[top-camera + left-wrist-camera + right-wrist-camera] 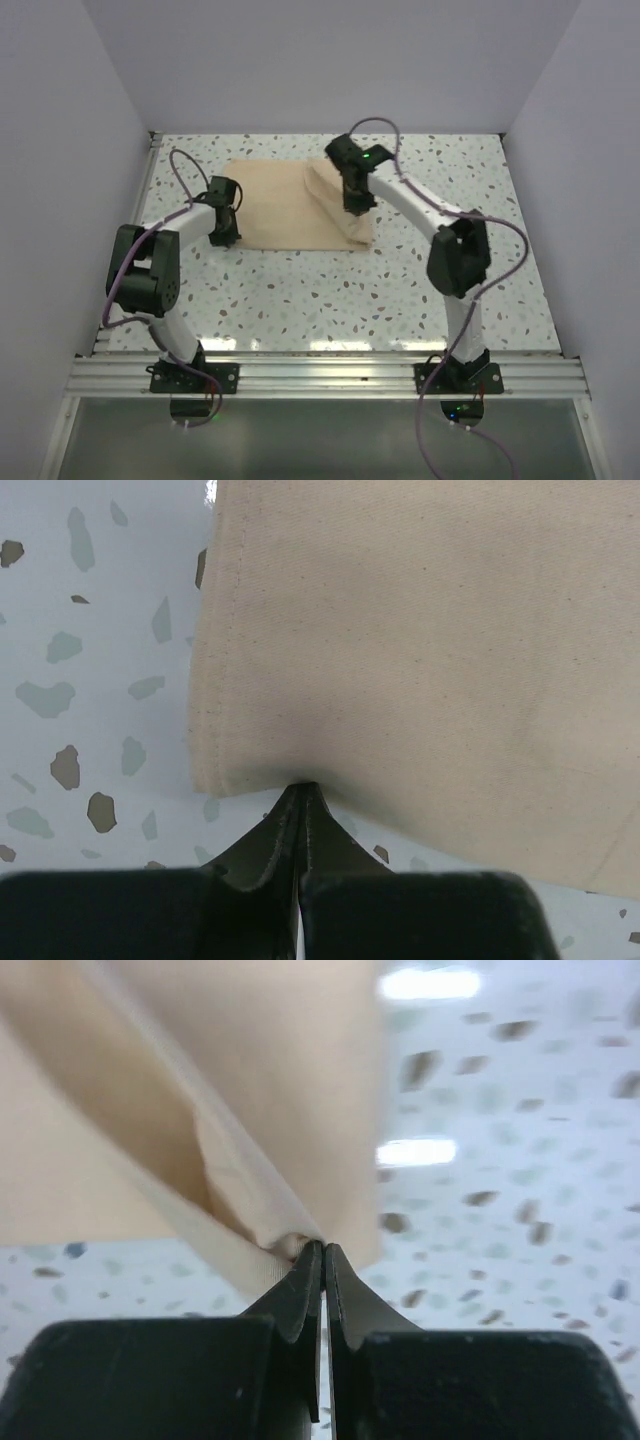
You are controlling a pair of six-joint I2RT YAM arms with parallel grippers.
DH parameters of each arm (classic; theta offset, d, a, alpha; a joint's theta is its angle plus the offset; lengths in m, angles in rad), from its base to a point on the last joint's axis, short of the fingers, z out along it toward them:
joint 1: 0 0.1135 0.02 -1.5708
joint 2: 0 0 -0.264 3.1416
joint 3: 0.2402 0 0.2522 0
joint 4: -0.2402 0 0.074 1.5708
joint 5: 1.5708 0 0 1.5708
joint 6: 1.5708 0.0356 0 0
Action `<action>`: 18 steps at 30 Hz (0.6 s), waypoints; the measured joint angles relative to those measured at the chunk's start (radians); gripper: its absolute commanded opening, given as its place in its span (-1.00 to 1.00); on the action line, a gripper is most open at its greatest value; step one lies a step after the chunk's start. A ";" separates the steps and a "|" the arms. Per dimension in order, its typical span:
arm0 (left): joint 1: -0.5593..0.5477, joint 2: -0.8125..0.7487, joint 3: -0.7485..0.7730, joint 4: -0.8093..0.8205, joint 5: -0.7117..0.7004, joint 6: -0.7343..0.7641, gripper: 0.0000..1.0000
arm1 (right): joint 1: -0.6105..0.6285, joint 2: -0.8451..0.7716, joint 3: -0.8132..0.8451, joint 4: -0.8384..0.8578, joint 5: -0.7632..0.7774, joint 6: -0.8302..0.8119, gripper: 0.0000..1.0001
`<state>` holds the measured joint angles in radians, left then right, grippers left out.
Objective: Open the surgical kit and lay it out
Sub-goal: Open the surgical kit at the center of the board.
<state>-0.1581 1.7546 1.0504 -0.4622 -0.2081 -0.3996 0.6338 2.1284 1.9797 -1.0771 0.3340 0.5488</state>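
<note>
The surgical kit is a tan cloth wrap (280, 205) lying at the back middle of the speckled table. Its left part lies flat, and its right part is raised in a fold (335, 195). My left gripper (225, 238) is at the wrap's near-left edge. In the left wrist view that gripper (302, 785) is shut, its tips pinching the hem of the cloth (420, 640). My right gripper (355, 208) hangs over the raised fold. In the right wrist view it (322, 1245) is shut on a bunched ridge of the cloth (150, 1110), held off the table.
White walls close in the speckled table (330, 300) on the left, back and right. An aluminium rail (320, 375) with both arm bases runs along the near edge. Purple cables loop above each arm.
</note>
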 measured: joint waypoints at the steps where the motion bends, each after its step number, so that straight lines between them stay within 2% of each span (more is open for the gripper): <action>1: 0.000 0.007 0.010 -0.002 -0.003 0.000 -1.00 | -0.056 -0.083 -0.064 0.009 0.015 -0.001 -1.00; 4: 0.000 0.024 0.033 -0.011 -0.012 0.000 -1.00 | -0.236 -0.275 -0.217 0.033 0.061 -0.006 -1.00; 6: 0.000 0.031 0.046 -0.022 -0.014 0.000 -1.00 | -0.339 -0.341 -0.293 0.041 0.090 -0.008 -1.00; 9: 0.000 0.034 0.066 -0.040 -0.015 0.000 -1.00 | -0.398 -0.338 -0.370 0.026 0.129 -0.002 0.96; 13: 0.001 0.034 0.084 -0.048 -0.016 0.000 -1.00 | -0.413 -0.275 -0.429 -0.019 0.158 -0.003 0.97; 18: 0.001 0.034 0.085 -0.057 -0.020 0.000 -1.00 | -0.421 -0.268 -0.408 -0.037 0.168 -0.002 0.97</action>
<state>-0.1574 1.7885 1.1358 -0.5190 -0.2283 -0.3996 0.2131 1.8606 1.5719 -1.1137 0.5022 0.5468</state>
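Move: The right fingers already hold the kit's folded-over layer by its near edge. The bare landing spot for its corner is about 24 cm to the right, 1 cm back and 10 cm below; the lower layer's near-right corner is 4 cm right and 1 cm back, and the kit's near-left corner some 42 cm left and 1 cm back, both at table height. From the left gripper, already pinching near that left corner, the landing spot is roughly 61 cm right and 1 cm back, just below. Sweep the right gripper some 23 cm right, away from the left gripper, drawing the held layer over the kit's folded right side; arch up about 5 cm, then sink back to the starting height, easing a few centimetres back. Turn it clockwise about 25 degrees and open the fingers wide to release the cloth. Keep the left fingers pinched on the near edge, creeping 1.5 cm forward and slightly up. ##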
